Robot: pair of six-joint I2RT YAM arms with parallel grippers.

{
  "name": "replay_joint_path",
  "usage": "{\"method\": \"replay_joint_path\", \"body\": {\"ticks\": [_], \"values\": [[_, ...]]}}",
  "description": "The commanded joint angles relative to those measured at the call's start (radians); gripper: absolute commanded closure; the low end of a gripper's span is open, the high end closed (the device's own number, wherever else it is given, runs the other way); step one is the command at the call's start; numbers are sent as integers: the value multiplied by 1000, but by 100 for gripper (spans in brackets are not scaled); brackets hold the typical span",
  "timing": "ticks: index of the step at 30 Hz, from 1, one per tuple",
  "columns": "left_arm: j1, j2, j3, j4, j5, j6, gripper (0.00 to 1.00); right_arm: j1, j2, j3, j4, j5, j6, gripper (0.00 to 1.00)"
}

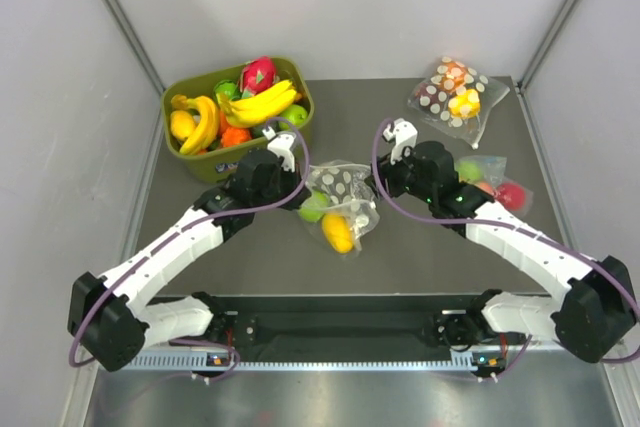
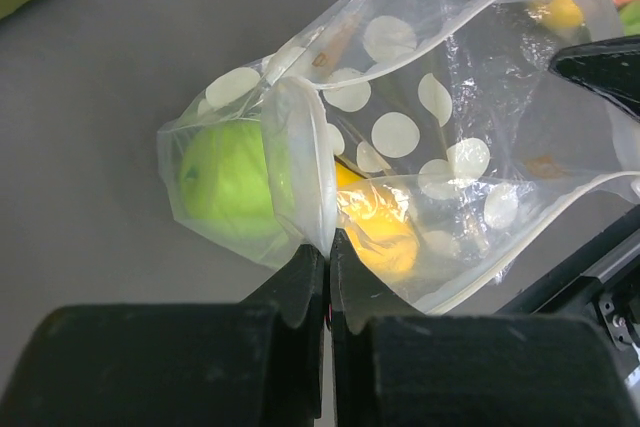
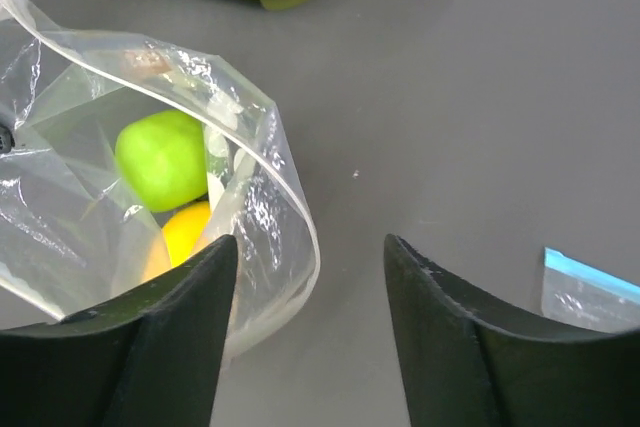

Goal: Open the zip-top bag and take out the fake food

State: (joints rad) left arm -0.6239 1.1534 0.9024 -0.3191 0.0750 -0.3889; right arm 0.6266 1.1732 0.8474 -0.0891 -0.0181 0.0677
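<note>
The zip-top bag (image 1: 345,187), clear with white dots, lies mid-table with its mouth spread open. Inside are fake food pieces: a green apple (image 1: 313,207) and a yellow fruit (image 1: 338,232). My left gripper (image 1: 303,192) is shut on the bag's left rim; in the left wrist view the jaws (image 2: 328,247) pinch the zip edge, with the apple (image 2: 225,182) and yellow fruit (image 2: 385,232) behind the plastic. My right gripper (image 1: 376,187) stands open at the right rim. In the right wrist view the rim of the bag (image 3: 290,197) curls beside the left finger (image 3: 200,287), unclamped.
A green bin (image 1: 205,165) of toy fruit stands at the back left. A dotted bag with orange and yellow pieces (image 1: 455,97) lies at the back right. A plain clear bag with red and green fruit (image 1: 497,189) lies under the right arm.
</note>
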Motion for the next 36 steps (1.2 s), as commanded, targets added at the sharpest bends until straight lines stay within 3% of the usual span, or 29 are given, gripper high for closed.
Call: {"method": "replay_joint_path", "body": {"ticks": [1,7,10,11,13,23,31,32,33,36], "values": [[-3,-38,-2,8,32,42,100,-37,35,55,81,-123,-16,41],[-3,-26,-8,11,46,64,100,-62,140,117,95,-282,-3,54],[-3,-21,-13,15,49,74,100,-73,177,154,51,-335,-5,72],[-3,-18,-13,23,51,77,100,-74,181,162,40,-338,-3,86],[-5,-15,-11,34,55,85,100,-82,171,173,20,-315,-2,98],[-3,11,92,68,77,197,100,-131,-41,189,-60,1,-26,100],[-3,54,50,35,-1,200,100,-123,-52,133,-52,-51,-2,100],[-3,61,32,35,-12,199,98,-119,-46,113,-38,-66,16,100],[-3,68,26,34,-30,199,81,-116,-40,76,-19,-74,27,100],[-5,72,23,26,-26,205,45,-79,-18,12,23,-89,72,100]]}}
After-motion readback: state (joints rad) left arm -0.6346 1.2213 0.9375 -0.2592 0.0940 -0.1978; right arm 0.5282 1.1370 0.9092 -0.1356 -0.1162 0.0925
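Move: The free rim of the open bag, on its right side, is about 3 cm to the right gripper's left, 1 cm ahead and barely below. From that gripper the green fruit in the bag is some 14 cm left and 5 cm back, the yellow fruit 9 cm left and 11 cm back, both about 12 cm lower. The left gripper already pinches the opposite rim; the free rim is about 14 cm to its right and 4 cm ahead, roughly level. Slide the right gripper about 4 cm left and slightly forward onto the free rim and pinch it shut. Draw that rim some 5 cm right while lifting about 8 cm, then dip again by half. Keep the left gripper's hold meanwhile, let it rise about 3 cm and a little right, then sink back as its fingers open roughly halfway on the rim. ##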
